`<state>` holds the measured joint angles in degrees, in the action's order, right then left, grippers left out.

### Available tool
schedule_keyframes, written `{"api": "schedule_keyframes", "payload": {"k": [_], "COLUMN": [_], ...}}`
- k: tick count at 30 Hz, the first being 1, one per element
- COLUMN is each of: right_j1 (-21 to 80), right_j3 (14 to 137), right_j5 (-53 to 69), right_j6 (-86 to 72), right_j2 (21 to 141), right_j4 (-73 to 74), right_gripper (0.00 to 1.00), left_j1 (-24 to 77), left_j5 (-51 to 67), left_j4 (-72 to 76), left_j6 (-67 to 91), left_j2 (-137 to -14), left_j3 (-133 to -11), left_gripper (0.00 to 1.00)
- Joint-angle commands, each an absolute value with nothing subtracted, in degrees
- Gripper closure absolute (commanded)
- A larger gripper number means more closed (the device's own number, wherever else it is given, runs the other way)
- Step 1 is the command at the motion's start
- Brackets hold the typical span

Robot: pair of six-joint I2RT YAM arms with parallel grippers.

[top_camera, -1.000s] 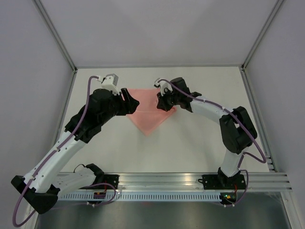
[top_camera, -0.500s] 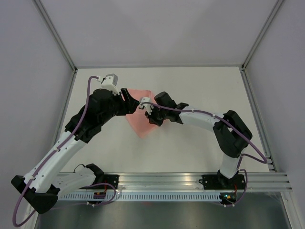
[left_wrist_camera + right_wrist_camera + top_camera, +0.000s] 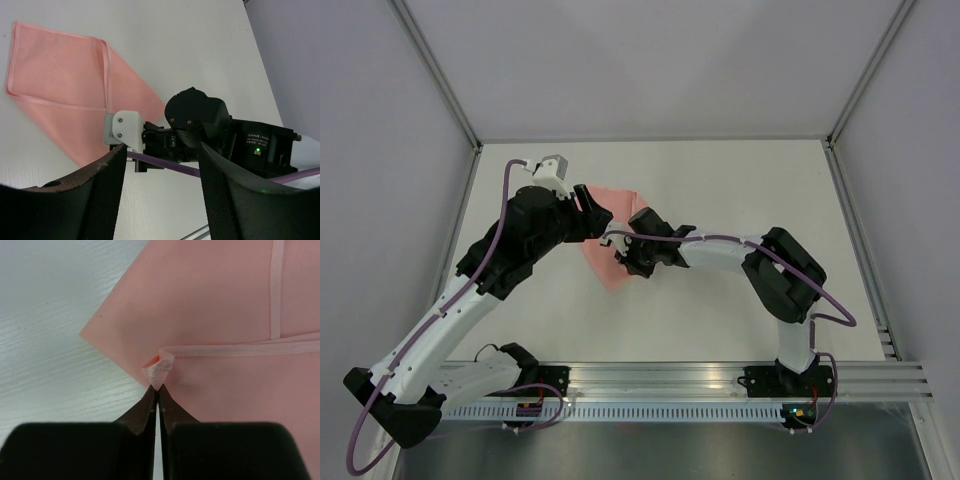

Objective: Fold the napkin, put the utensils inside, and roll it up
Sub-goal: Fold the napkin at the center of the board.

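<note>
The pale pink napkin (image 3: 607, 270) lies on the white table between both arms, partly folded over itself, with a hemmed edge (image 3: 250, 349) lying across its lower layer. My right gripper (image 3: 157, 392) is shut on one small curled corner of the napkin (image 3: 160, 367), low over the sheet; in the top view it (image 3: 632, 258) sits at the napkin's near right edge. My left gripper (image 3: 595, 218) hovers at the napkin's left side, open, with nothing between its fingers (image 3: 100, 195). The napkin (image 3: 60, 80) spreads out ahead of it. The utensils are out of view.
The right arm's wrist and purple cable (image 3: 195, 120) cross right in front of the left gripper. A metal rail (image 3: 670, 378) runs along the near table edge. Grey walls (image 3: 400, 150) enclose the left, back and right.
The right gripper has carried the napkin's right corner mostly toward the near table edge, folding it over and narrowing the visible pink shape. The left arm has stayed still.
</note>
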<state>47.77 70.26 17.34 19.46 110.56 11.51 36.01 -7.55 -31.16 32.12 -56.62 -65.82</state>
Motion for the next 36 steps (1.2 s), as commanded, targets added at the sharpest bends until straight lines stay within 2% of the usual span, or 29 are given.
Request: {"api": "schedule_keyframes", "payload": {"k": [1, 3, 11, 15, 25, 27, 29, 36], "right_j1": [48.3, 48.4, 49.4, 49.6, 49.4, 48.0, 46.0, 38.9], "right_j3": [74.4, 75.6, 79.9, 82.4, 85.8, 87.5, 88.9, 89.6], "right_j5": [17.3, 17.5, 19.7, 21.3, 24.0, 26.3, 27.5, 29.4], "right_j6": [18.3, 18.0, 16.3, 14.9, 11.6, 10.1, 9.0, 5.6], "right_j2": [111.9, 112.8, 115.3, 117.2, 117.3, 117.2, 117.2, 113.8], "right_j4": [10.3, 10.9, 12.9, 14.1, 18.1, 18.8, 20.6, 21.7], "right_gripper": [0.92, 0.92, 0.74, 0.73, 0.60, 0.53, 0.49, 0.44], "left_j1": [35.9, 36.0, 36.0, 36.0, 36.0, 35.9, 35.9, 36.0], "left_j5": [-7.7, -7.5, -6.7, -6.0, -5.0, -5.1, -5.4, -8.4], "left_j4": [-30.5, -30.4, -30.1, -30.1, -30.1, -30.0, -29.8, -28.5], "left_j6": [33.8, 33.8, 33.5, 33.4, 33.4, 33.8, 34.4, 37.0], "left_j2": [-56.2, -56.4, -56.5, -56.5, -55.9, -55.5, -55.3, -54.6], "left_j3": [-65.5, -65.3, -65.2, -65.4, -66.0, -65.9, -65.7, -64.0], "left_gripper": [0.36, 0.36, 0.36, 0.35, 0.35, 0.35, 0.35, 0.32]}}
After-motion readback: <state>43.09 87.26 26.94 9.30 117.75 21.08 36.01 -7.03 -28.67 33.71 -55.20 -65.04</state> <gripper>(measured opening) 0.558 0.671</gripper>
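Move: The right hand still pinches the napkin's folded-over corner, a centimetre or so above the layer beneath; the near tip it is being laid towards is about 3 cm back and 5 cm to its left. Some 7 cm ahead and 2 cm left, a hem of the under layer meets the flap's edge, and the napkin's far left corner is roughly 20 cm ahead, 10 cm left. From the idle left hand that near tip is about 4 cm back, straight below by some 29 cm. The right hand carries the pinched corner low to the left, about 4.5 cm, rising barely a centimetre, towards the napkin's near tip, while its fingers begin to spread and let the corner go. Past that it hangs there briefly as the wrist rolls some 10 degrees, then it lifts off the cloth and draws away forward, about 3.5 cm, with a little to the right and up, fingers opening to rather more than half. ##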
